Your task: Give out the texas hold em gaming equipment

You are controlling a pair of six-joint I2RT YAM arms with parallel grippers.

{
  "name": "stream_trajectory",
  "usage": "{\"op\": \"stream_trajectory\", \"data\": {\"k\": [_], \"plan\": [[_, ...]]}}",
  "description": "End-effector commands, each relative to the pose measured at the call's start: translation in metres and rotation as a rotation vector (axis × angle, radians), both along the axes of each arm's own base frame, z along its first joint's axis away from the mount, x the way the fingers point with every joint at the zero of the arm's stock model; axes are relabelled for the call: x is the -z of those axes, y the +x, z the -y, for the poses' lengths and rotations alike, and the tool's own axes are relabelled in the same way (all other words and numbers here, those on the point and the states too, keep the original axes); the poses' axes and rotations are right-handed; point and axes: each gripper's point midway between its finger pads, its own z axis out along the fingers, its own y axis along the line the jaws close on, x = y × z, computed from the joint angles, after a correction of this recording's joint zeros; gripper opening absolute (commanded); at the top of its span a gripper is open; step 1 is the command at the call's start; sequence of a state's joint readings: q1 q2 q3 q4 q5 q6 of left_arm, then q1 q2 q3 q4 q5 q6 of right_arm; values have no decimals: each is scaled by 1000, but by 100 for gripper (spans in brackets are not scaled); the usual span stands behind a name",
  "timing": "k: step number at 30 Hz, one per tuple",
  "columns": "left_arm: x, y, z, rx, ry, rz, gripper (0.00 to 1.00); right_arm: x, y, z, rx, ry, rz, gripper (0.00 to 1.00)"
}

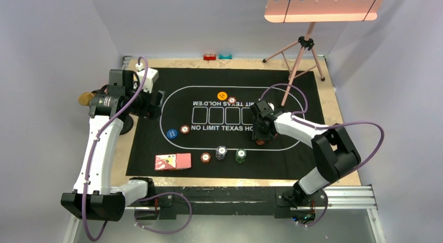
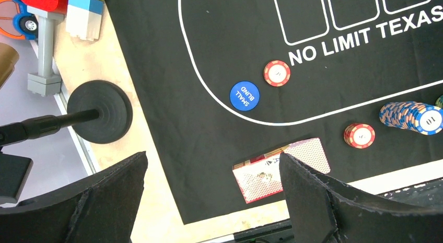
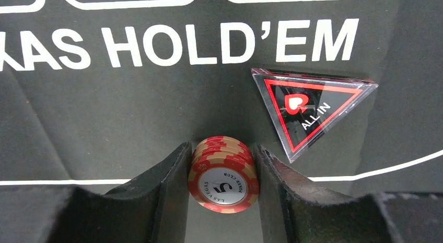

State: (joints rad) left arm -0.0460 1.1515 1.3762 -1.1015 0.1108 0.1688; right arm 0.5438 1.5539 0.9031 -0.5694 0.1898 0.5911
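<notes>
My right gripper (image 3: 222,151) is shut on a short stack of red-and-cream poker chips (image 3: 223,175), just inside the white line of the black mat (image 1: 292,159). The red triangle marker (image 3: 308,110) lies beside it, apart from the fingers. My left gripper (image 2: 213,157) hangs open and empty over the mat's left edge. On the mat lie a blue disc (image 2: 244,95), two single red chips (image 2: 277,73), a red stack (image 2: 359,135), a blue-and-white stack (image 2: 412,116), a green stack (image 1: 240,155), an orange disc (image 1: 222,95) and pink-backed playing cards (image 2: 271,172).
A black round microphone stand base (image 2: 99,111) sits on the wood left of the mat, with toy bricks (image 2: 78,8) behind it. A pink tripod (image 1: 305,49) stands at the back right. Two small objects, one red and one teal (image 1: 217,57), lie at the far edge.
</notes>
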Motion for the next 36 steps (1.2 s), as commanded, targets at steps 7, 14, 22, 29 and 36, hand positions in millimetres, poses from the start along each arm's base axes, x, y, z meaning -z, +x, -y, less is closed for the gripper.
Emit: {"op": "stream_trajectory", "data": {"k": [7,14,22,29,36], "plan": [[-7,1,1,14,-6,24,100,18,-7,1,34,-4,-40,51],[-9,2,2,18,-11,29,100,2,-4,3,42,-6,-8,67],[-9,1,1,16,-9,30,100,-49,8,-2,26,25,102,66],[-6,1,1,12,-8,26,100,-121,19,-38,-127,107,274,67],[-5,0,2,12,-13,19,100,-160,-14,-141,-510,234,336,72]]}}
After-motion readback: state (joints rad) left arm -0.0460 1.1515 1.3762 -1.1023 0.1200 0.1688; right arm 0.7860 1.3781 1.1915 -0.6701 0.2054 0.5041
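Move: The right hand holds a short stack of red chips just above its spot on the mat, straight below the hand point by some 2 cm. The ALL IN marker lies about 5 cm to the right and 3 cm ahead. The green chip stack stands roughly 8 cm left and 7 cm back, the blue stack some 17 cm left and 6 cm back. From the left hand, that spot lies about 41 cm right, level fore-and-aft, some 24 cm down. Down a last centimetre or so goes the right hand, setting the held red stack on the mat beside the ALL IN marker, and the fingers open partway to let go. It then rises about 15 cm, clear of the chips, and speeds off left by nearly 10 cm, turning some 20 degrees counter-clockwise while the fingers tip forward. ##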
